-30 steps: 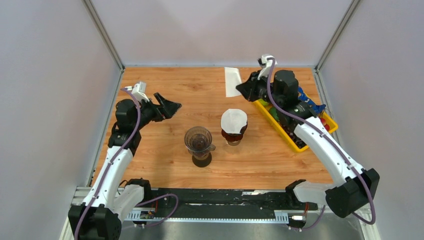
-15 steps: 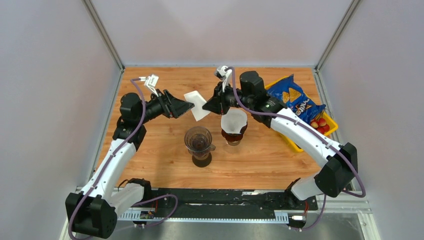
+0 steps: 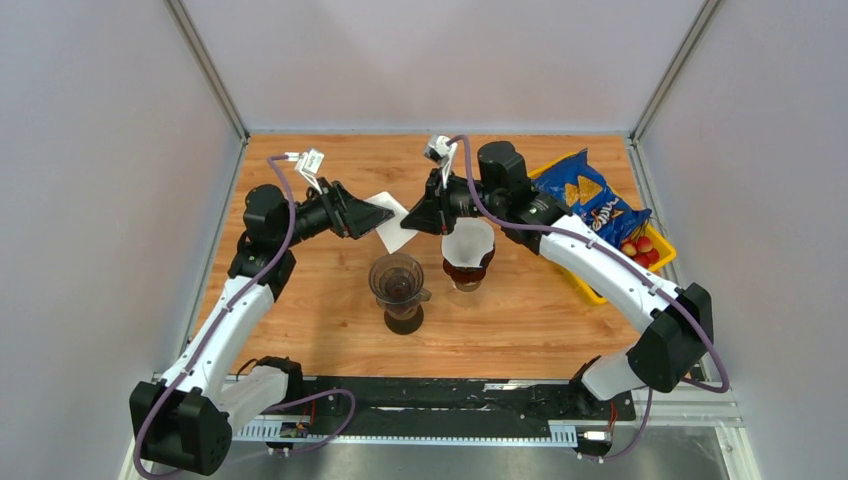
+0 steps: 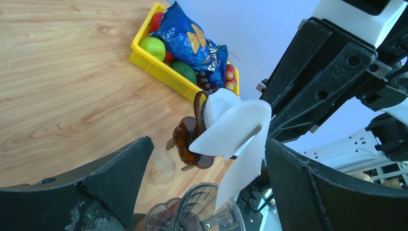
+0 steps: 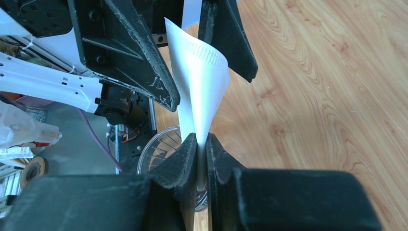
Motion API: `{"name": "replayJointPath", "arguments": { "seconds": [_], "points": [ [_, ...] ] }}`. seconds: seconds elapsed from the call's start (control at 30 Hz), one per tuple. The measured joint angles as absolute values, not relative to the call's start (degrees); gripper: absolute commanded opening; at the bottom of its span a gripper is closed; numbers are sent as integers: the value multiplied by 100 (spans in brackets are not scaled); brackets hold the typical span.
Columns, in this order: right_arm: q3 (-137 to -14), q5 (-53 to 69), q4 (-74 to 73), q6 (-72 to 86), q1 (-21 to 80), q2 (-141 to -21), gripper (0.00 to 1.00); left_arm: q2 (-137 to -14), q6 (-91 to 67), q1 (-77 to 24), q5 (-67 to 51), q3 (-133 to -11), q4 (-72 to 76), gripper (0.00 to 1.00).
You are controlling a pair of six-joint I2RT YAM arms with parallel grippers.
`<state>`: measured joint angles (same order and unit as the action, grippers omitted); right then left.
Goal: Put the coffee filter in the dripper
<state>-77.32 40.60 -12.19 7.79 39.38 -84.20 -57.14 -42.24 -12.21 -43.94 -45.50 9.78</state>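
A folded white coffee filter (image 3: 393, 224) hangs in the air above and just behind the clear dripper (image 3: 398, 279), which stands empty. My right gripper (image 3: 412, 221) is shut on the filter's edge; in the right wrist view the paper (image 5: 202, 86) rises from the closed fingertips (image 5: 201, 140). My left gripper (image 3: 376, 217) faces it, open, one finger on each side of the paper without touching. In the left wrist view the filter (image 4: 240, 168) hangs between the wide fingers (image 4: 208, 144), over the dripper's rim (image 4: 202, 211).
A brown dripper (image 3: 467, 268) with another white filter (image 3: 468, 240) in it stands right of the clear one. A yellow bin (image 3: 590, 290) holding a blue chip bag (image 3: 585, 200) and fruit sits at the right. Grey walls enclose the table.
The right arm swung from the back right to the middle, carrying the filter. The left gripper moved right to meet it and now straddles the paper.
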Motion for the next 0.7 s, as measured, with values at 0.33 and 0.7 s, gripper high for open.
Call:
{"name": "replayJointPath", "arguments": {
  "seconds": [0.33,0.7],
  "points": [
    [-7732,4018,-1262,755,3964,-8423,14,-5756,-4375,-1243,-4486,-4550,1194,67],
    [-7881,3623,-1299,757,3964,-8554,14,-5756,-4445,-1503,-4466,-4624,1105,22]
  ]
}}
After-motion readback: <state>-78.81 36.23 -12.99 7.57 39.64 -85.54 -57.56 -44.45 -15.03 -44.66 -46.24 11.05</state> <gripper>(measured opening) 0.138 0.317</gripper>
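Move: The coffee filter, its rim held in the right fingers, has its middle about 3 cm right of the left hand and 1 cm back, a touch lower; from the right hand it is some 2 cm left and 1 cm ahead. Counted from the left hand, the grey dripper sits roughly 7 cm back, 3 cm right and 14 cm down; the red dripper with its filter is about 17 cm right, 2 cm back and 14 cm down. The coffee filter's free edge is taken between the left fingers, which go from wide open to mostly shut while that hand eases about 1.5 cm right, 1 cm back and 1 cm up. The right fingers keep their pinch on the other edge, that hand first nearly still, then shifting some 1.5 cm forward with a slight clockwise turn. ##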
